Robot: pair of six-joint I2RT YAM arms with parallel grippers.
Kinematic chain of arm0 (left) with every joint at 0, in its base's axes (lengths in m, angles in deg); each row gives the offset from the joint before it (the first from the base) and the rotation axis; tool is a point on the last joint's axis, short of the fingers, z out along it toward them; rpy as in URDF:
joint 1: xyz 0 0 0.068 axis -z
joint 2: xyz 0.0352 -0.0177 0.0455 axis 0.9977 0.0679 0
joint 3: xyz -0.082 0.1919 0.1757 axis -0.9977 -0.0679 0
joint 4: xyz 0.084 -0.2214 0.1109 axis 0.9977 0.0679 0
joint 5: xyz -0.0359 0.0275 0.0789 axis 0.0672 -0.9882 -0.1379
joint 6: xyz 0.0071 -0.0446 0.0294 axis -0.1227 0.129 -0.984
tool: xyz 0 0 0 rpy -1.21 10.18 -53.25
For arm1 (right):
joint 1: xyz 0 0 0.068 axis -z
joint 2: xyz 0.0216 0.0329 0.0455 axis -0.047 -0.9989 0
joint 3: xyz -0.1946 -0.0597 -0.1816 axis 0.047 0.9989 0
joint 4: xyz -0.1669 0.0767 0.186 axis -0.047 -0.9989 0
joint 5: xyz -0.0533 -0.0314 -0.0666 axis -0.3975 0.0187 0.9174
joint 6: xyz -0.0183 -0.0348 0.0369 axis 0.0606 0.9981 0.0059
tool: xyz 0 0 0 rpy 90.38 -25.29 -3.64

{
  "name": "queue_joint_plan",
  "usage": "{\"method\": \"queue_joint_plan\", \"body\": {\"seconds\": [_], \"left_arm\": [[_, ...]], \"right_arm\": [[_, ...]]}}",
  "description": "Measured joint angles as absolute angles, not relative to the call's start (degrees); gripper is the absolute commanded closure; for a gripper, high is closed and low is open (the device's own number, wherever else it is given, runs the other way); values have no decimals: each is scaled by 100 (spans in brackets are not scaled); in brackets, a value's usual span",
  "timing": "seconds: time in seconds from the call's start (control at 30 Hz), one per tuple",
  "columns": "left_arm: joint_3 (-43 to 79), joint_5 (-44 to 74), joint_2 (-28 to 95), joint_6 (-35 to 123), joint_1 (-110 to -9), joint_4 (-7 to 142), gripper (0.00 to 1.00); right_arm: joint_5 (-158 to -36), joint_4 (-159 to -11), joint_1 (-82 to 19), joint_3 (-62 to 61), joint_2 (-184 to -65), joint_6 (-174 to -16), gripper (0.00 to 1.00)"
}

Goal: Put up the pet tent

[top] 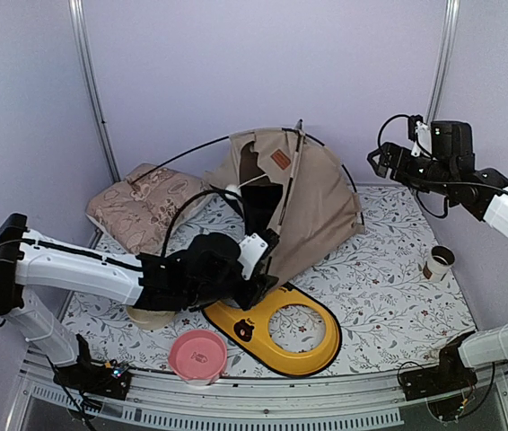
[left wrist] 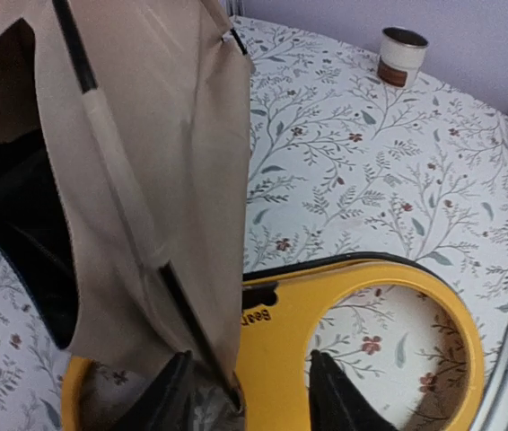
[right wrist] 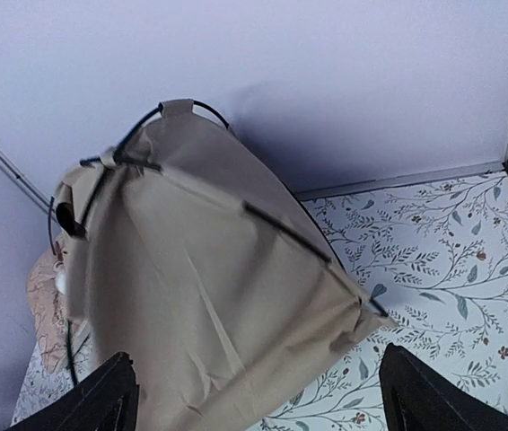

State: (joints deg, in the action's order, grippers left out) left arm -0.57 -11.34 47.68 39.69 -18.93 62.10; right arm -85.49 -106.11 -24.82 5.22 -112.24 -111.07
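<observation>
The beige pet tent stands at the middle of the table, leaning, with a brown label patch near its top. A thin black pole sticks out of it toward the left. My left gripper is low at the tent's front corner. In the left wrist view the tent's fabric and a pole end lie between my left gripper's parted fingers, and the right finger stands apart from them. My right gripper hangs high at the right, wide open, clear of the tent.
A yellow bowl holder lies in front of the tent, right under my left gripper. A pink bowl and a beige bowl sit near the front edge. A floral pillow lies at back left, and a small cup at right.
</observation>
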Motion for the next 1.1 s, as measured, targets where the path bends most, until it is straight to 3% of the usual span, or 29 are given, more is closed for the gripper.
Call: {"method": "queue_joint_plan", "body": {"seconds": [0.1, 0.23, 0.37, 0.6, 0.87, 0.97, 1.1], "left_arm": [[-101, -933, 4728, 4321, -1782, 6280, 35], [50, -839, 4309, 4631, -1771, 6389, 27], [441, -769, 3839, 4957, -1924, 6669, 26], [662, -570, 3137, 5516, -3045, 7270, 23], [660, -369, 3028, 5554, -3521, 7877, 22], [660, -284, 2877, 5545, -3712, 7956, 22], [752, -170, 2763, 5457, -3976, 8081, 23]], "right_arm": [[-8741, -10692, -2622, 699, -11119, -11291, 5], [-8896, -10701, -3110, 810, -11126, -11516, 4], [-8929, -10530, -3776, 812, -11353, -11726, 4], [-8490, -9967, -4917, 771, -12601, -12299, 4], [-7582, -9569, -5121, 371, -13250, -12677, 7], [-7355, -9492, -5029, -31, -13451, -12635, 19], [-7493, -9499, -4622, -698, -13858, -12478, 57]]}}
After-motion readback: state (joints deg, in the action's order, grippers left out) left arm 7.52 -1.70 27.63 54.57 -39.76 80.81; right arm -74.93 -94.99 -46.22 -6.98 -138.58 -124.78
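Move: The tent's front pole, at its upper stretch, lies about 20 cm to the right hand's left, some 4 cm farther out and 6 cm lower. The leather label sits just left of that spot, about 22 cm left of the hand and 5 ahead; the paper cup stands about 13 cm to the hand's right, 2 ahead and 25 below. From the left hand, already half open around the pole's lower end, the upper stretch is roughly 18 cm ahead, 5 right and 12 up; the yellow frame's middle is about level with it, 4 cm right and 12 below. The pole's lower end comes free as the left fingers spread wider and that hand backs off slightly, then climbs about 14 cm and swings left and forward, turning counter-clockwise. The upper pole is what the right hand goes for: wide open, it sweeps some 19 cm left, sinking and drawing back a little, then pushes forward about 8 cm and up, fingers starting to close around the pole. ##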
